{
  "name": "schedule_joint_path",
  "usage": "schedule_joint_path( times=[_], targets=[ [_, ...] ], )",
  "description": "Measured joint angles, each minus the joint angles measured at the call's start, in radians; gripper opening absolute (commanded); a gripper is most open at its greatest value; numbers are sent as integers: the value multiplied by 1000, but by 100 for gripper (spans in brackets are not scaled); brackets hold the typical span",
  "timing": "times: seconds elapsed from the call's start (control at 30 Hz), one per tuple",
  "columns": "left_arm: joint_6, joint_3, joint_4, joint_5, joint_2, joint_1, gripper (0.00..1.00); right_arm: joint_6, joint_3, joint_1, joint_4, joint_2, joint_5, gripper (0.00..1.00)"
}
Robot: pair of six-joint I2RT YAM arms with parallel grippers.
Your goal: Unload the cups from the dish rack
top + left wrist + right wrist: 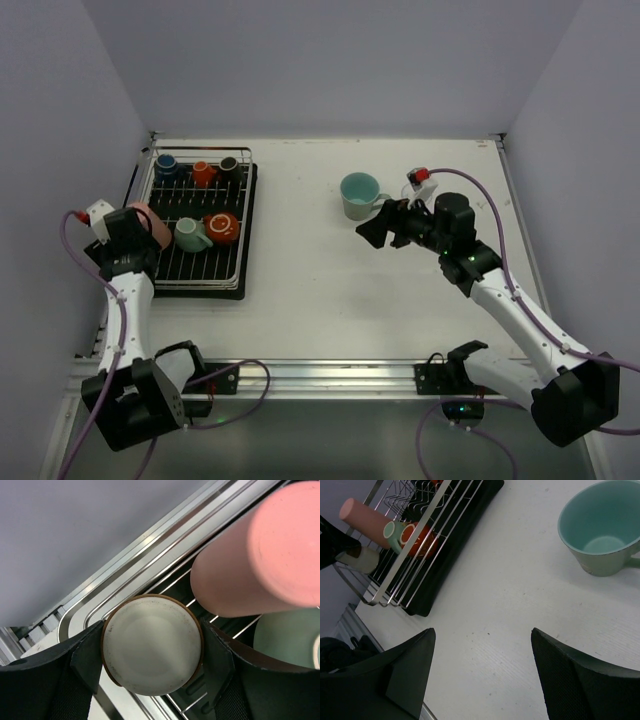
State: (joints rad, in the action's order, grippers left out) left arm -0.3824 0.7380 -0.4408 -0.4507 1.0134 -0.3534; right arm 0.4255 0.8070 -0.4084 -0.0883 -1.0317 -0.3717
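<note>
The dish rack (243,215) stands at the table's left on a black tray. In the left wrist view my left gripper (152,645) is at the rack's near left corner, its fingers pressed on both sides of a small cup with a brown edge and a whitish base (150,647). A salmon tumbler (250,560) lies just beside it, with a teal mug (285,637) behind. Blue (166,165), orange (203,173) and black (229,165) cups sit in the far row. One teal mug (359,194) stands upright on the table. My right gripper (372,232) hovers open beside it, holding nothing.
A red-orange cup (221,226) lies next to the teal mug (190,235) in the rack. Grey walls close in on the left, the right and the back. The rack's raised wire rim (115,580) runs just past my left fingers.
</note>
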Motion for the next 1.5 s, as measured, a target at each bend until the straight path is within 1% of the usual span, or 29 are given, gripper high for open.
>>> schedule_joint_path(
  times=[0.07, 0.17, 0.27, 0.43, 0.5, 0.6, 0.73, 0.8, 0.87, 0.9, 0.97, 1.03, 1.17, 1.27, 1.4, 1.5],
  targets=[
    [0, 0, -23, 18, -24, 0, 54, 0, 0, 0, 0, -2, -10, 80],
    [0, 17, -74, 61, -50, 0, 46, 0, 0, 0, 1, -9, -18, 80],
    [-1, 56, -124, 115, -64, 0, 41, 0, 0, 0, 0, -17, -23, 80],
    [-2, 127, -206, 241, -139, 0, 38, 4, 0, 0, 6, -22, -51, 80],
    [-2, 177, -242, 299, -164, 6, 38, 10, 0, 0, 15, -22, -72, 79],
    [-8, 238, -255, 410, -200, 31, 37, 29, -1, -3, 33, -18, -92, 79],
    [-43, 241, -230, 615, -255, 74, 37, 74, -32, -11, 88, 33, -93, 79],
    [-85, 197, -156, 759, -283, 93, 37, 117, -65, -12, 144, 73, -106, 79],
    [-153, 124, -41, 892, -317, 119, 38, 182, -112, -19, 229, 107, -132, 79],
    [-182, 92, 10, 937, -329, 133, 39, 218, -142, -26, 286, 120, -146, 79],
    [-272, 4, 173, 1026, -359, 171, 41, 296, -202, -65, 402, 129, -152, 79],
    [-372, -72, 348, 1094, -380, 218, 41, 361, -251, -131, 510, 117, -145, 79],
    [-532, -146, 609, 1196, -381, 285, 41, 468, -269, -275, 724, 20, -140, 79],
    [-626, -172, 766, 1243, -368, 298, 41, 527, -235, -329, 859, -91, -140, 78],
    [-700, -196, 902, 1301, -352, 304, 40, 558, -147, -366, 943, -219, -137, 78],
    [-727, -211, 959, 1322, -336, 316, 40, 561, -90, -383, 966, -266, -136, 77]
  ],
)
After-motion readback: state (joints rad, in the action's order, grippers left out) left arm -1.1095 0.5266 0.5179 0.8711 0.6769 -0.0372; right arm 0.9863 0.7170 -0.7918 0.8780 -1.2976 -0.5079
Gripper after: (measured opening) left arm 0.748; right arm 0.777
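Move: The left gripper already holds the white cup at the rack's near left corner; take it towards the right gripper, about 58 cm to the right, 3 cm ahead and 9 cm higher. The pink cup stands some 6 cm ahead and 5 cm right of the left hand, the green mug 6 cm ahead and 14 cm right. From the right gripper the white cup lies about 60 cm left, 1 cm back and 12 cm lower, the teal cup 17 cm ahead and 2 cm left. Keep the left fingers shut on the white cup's base end, raise it clear of the rack, then carry it right over the rack, about 30 cm across and 20 cm up in all, swinging the wrist strongly clockwise until the open mouth faces the right gripper. Bring the open right gripper left, back and up to meet it, turning its fingers leftwards, and stop just short of the rim. ##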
